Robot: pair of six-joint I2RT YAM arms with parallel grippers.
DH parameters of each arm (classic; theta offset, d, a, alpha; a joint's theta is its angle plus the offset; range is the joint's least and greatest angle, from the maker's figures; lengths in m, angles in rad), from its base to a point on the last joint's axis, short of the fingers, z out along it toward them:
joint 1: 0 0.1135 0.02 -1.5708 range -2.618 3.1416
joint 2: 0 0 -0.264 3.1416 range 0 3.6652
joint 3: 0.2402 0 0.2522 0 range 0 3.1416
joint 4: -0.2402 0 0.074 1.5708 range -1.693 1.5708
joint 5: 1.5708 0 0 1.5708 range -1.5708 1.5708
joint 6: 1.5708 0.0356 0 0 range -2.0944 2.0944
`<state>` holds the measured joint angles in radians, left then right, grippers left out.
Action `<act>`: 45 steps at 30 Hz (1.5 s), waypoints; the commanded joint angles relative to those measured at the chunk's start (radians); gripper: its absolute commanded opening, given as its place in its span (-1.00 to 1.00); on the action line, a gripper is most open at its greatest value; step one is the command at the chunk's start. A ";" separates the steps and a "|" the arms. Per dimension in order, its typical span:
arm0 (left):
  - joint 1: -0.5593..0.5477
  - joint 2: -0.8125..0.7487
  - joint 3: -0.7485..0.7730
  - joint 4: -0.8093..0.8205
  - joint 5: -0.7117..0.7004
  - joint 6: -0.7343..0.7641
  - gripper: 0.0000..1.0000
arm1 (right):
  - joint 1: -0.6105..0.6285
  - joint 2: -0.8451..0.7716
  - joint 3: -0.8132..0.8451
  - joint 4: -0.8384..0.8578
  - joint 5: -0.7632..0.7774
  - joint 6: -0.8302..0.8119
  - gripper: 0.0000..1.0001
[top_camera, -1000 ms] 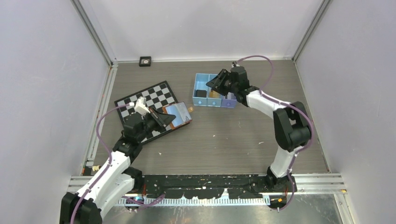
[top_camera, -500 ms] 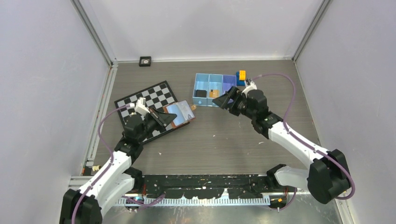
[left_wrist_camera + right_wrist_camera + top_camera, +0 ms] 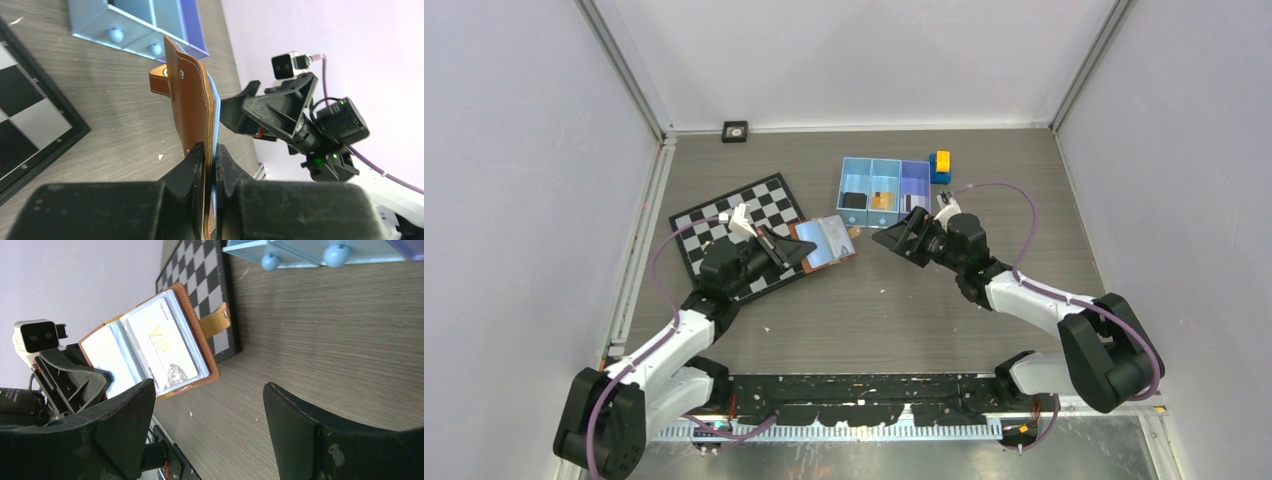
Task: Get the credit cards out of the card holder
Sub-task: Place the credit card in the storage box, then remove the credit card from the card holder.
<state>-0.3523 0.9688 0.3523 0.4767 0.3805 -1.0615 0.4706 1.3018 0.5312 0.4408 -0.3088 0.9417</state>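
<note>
The brown card holder point(image 3: 826, 243) hangs open above the table, its grey-blue inside turned toward my right arm. My left gripper point(image 3: 796, 250) is shut on its left edge; in the left wrist view both fingers point(image 3: 196, 160) pinch the holder point(image 3: 190, 100) edge-on. A pale credit card point(image 3: 162, 347) printed VIP sits in a clear sleeve of the holder point(image 3: 200, 327). My right gripper point(image 3: 894, 238) is open a short way to the holder's right, nothing between its fingers point(image 3: 125, 410). More cards lie in the tray: a dark one point(image 3: 854, 200), an orange one point(image 3: 882, 200).
The blue three-compartment tray point(image 3: 871, 162) stands at the back, a yellow-and-blue block point(image 3: 941, 165) at its right end. A chessboard point(image 3: 759, 198) lies under my left arm. A small black square object point(image 3: 735, 130) sits by the back wall.
My right arm has swung from over the tray down toward the holder, and its jaws have opened wide. My left gripper has carried the holder slightly right.
</note>
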 commanded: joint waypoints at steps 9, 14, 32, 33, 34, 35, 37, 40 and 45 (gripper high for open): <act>-0.050 -0.013 0.004 0.243 0.141 0.018 -1.00 | 0.042 -0.029 -0.034 0.289 -0.109 0.042 0.67; -0.051 0.003 0.017 0.273 0.189 0.012 -1.00 | 0.045 -0.036 -0.057 0.363 -0.126 0.089 0.68; -0.067 -0.020 0.007 0.406 0.292 0.005 -1.00 | 0.046 -0.078 -0.092 0.455 -0.140 0.151 0.70; -0.066 -0.026 0.003 0.408 0.288 0.005 -1.00 | 0.046 -0.071 -0.090 0.464 -0.145 0.154 0.70; -0.066 -0.030 0.001 0.414 0.285 0.005 -1.00 | 0.046 -0.062 -0.088 0.475 -0.153 0.160 0.70; -0.066 -0.033 -0.001 0.423 0.285 0.003 -1.00 | 0.046 -0.052 -0.085 0.491 -0.162 0.170 0.71; -0.066 -0.030 -0.005 0.456 0.294 -0.012 -1.00 | 0.046 -0.028 -0.081 0.513 -0.174 0.187 0.71; -0.066 -0.028 -0.009 0.497 0.301 -0.033 -1.00 | 0.046 -0.010 -0.080 0.524 -0.174 0.192 0.71; -0.067 -0.033 -0.012 0.470 0.274 -0.029 -1.00 | 0.046 -0.010 -0.082 0.540 -0.187 0.198 0.72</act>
<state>-0.4168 0.9588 0.3447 0.8696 0.6590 -1.0855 0.5114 1.2968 0.4412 0.8974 -0.4740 1.1301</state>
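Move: The left hand keeps the open card holder pinched, its credit card some 6 cm to the right and 3 cm ahead, slightly above that hand. From the empty right hand that card lies about 11 cm left, level fore and aft, perhaps 4 cm higher. The storage box stands roughly 12 cm straight ahead of the right hand, the chessboard about 33 cm left and 2 cm back; both are some 12 to 14 cm lower. Rising about 7 cm, both hands draw back and together, bringing the gripped card holder towards the wide-open right fingers. ##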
